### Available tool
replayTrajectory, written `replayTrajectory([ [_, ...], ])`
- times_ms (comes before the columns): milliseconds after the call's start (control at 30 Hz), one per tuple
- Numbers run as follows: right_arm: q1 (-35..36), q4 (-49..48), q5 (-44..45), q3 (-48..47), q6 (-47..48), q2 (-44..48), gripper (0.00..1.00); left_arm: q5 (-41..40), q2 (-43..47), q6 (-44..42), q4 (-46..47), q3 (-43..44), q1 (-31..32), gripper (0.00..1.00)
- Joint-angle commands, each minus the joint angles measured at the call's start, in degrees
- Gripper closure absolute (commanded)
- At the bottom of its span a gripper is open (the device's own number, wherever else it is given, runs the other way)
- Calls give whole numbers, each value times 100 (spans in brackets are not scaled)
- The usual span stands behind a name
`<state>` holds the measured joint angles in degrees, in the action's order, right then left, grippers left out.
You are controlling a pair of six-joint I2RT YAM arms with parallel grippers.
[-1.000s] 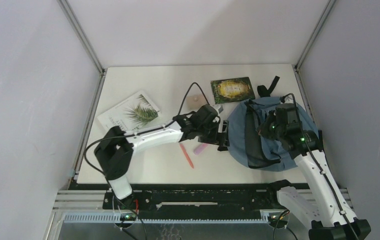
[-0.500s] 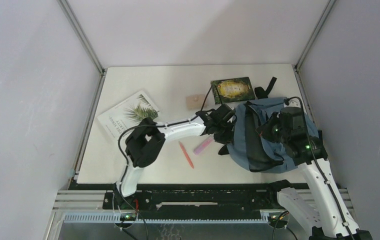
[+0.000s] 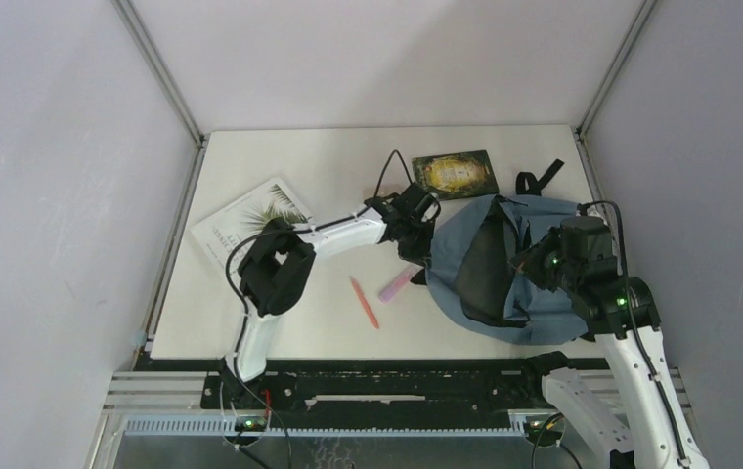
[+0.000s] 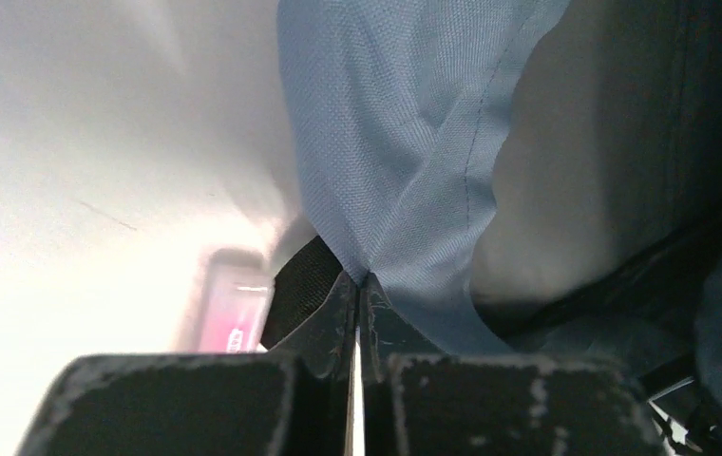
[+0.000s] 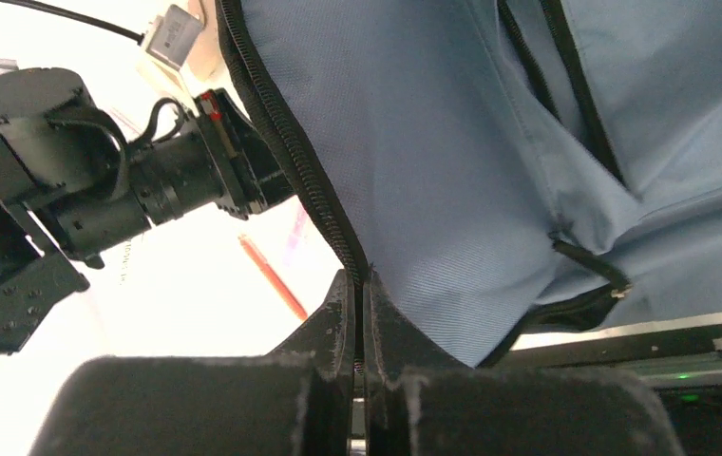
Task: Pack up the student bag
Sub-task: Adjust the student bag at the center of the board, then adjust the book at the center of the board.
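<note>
The student bag (image 3: 453,256), dusty blue with black zipper trim, lies at the right of the table with its dark main opening (image 3: 485,269) gaping. My left gripper (image 3: 423,252) is at the bag's left edge. In the left wrist view it (image 4: 361,282) is shut on a fold of the blue fabric (image 4: 405,142). My right gripper (image 3: 532,266) is over the opening's right side. In the right wrist view it (image 5: 361,282) is shut on the zipper edge (image 5: 300,161) of the blue flap (image 5: 452,142).
A red pencil (image 3: 364,302) and a pink eraser (image 3: 397,284) lie just left of the bag. A white booklet with a palm leaf (image 3: 250,223) lies at the far left, a dark green book (image 3: 456,174) behind the bag. A black strap (image 3: 541,179) trails at the back.
My left gripper has moved down at the bag's left edge and shut on its fabric. The right gripper has pulled the flap rightward, and the opening gapes wider.
</note>
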<state>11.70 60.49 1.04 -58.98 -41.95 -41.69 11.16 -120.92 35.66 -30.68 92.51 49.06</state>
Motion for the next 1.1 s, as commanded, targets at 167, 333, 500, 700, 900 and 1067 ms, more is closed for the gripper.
replayTrajectory([
  [167, -19, 56, 803, 214, -87, -62, 100, 657, 498, -673, -19, 213, 86, 87],
  [333, -19, -176, 1151, 420, 438, -318, 98, 470, 1049, -905, -238, 139, 100, 35],
  [500, 208, -682, 286, 899, 726, -627, 45, 45, 1993, -991, -416, -32, -399, 20],
  [700, 1266, -1223, -211, 1177, 239, -1459, 18, -1069, 3212, -661, -463, -906, -1587, 8],
  [900, 1703, -1924, 13, 1047, 115, -1053, 8, -1503, 4235, 1, -598, -2402, -3389, 8],
  [1067, 1680, -2151, 288, 1047, 93, -674, 6, -1746, 5052, 423, -590, -3681, -4677, 0],
])
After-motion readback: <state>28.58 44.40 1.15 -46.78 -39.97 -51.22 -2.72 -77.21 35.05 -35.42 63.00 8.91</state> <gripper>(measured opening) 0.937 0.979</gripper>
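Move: The left gripper pinches the student bag's left edge close to the table; the bag's middle is about 17 cm to its right and 2 cm nearer. The pink marker lies some 7 cm left of this gripper and 5 cm nearer, the palm-leaf booklet about 41 cm left and 9 cm farther out. The right gripper holds the zipped flap high; the bag's middle is about 17 cm below it, 6 cm ahead and 4 cm to the right. Open the left gripper to let go of the bag's edge, lift nearly 20 cm, then sweep it left about 35 cm towards the palm-leaf booklet, turning counter-clockwise and sinking at the end. Meanwhile lower the right gripper with the flap, open it wide to release the zipped edge, dip on down and left over the bag, and rise slightly. ##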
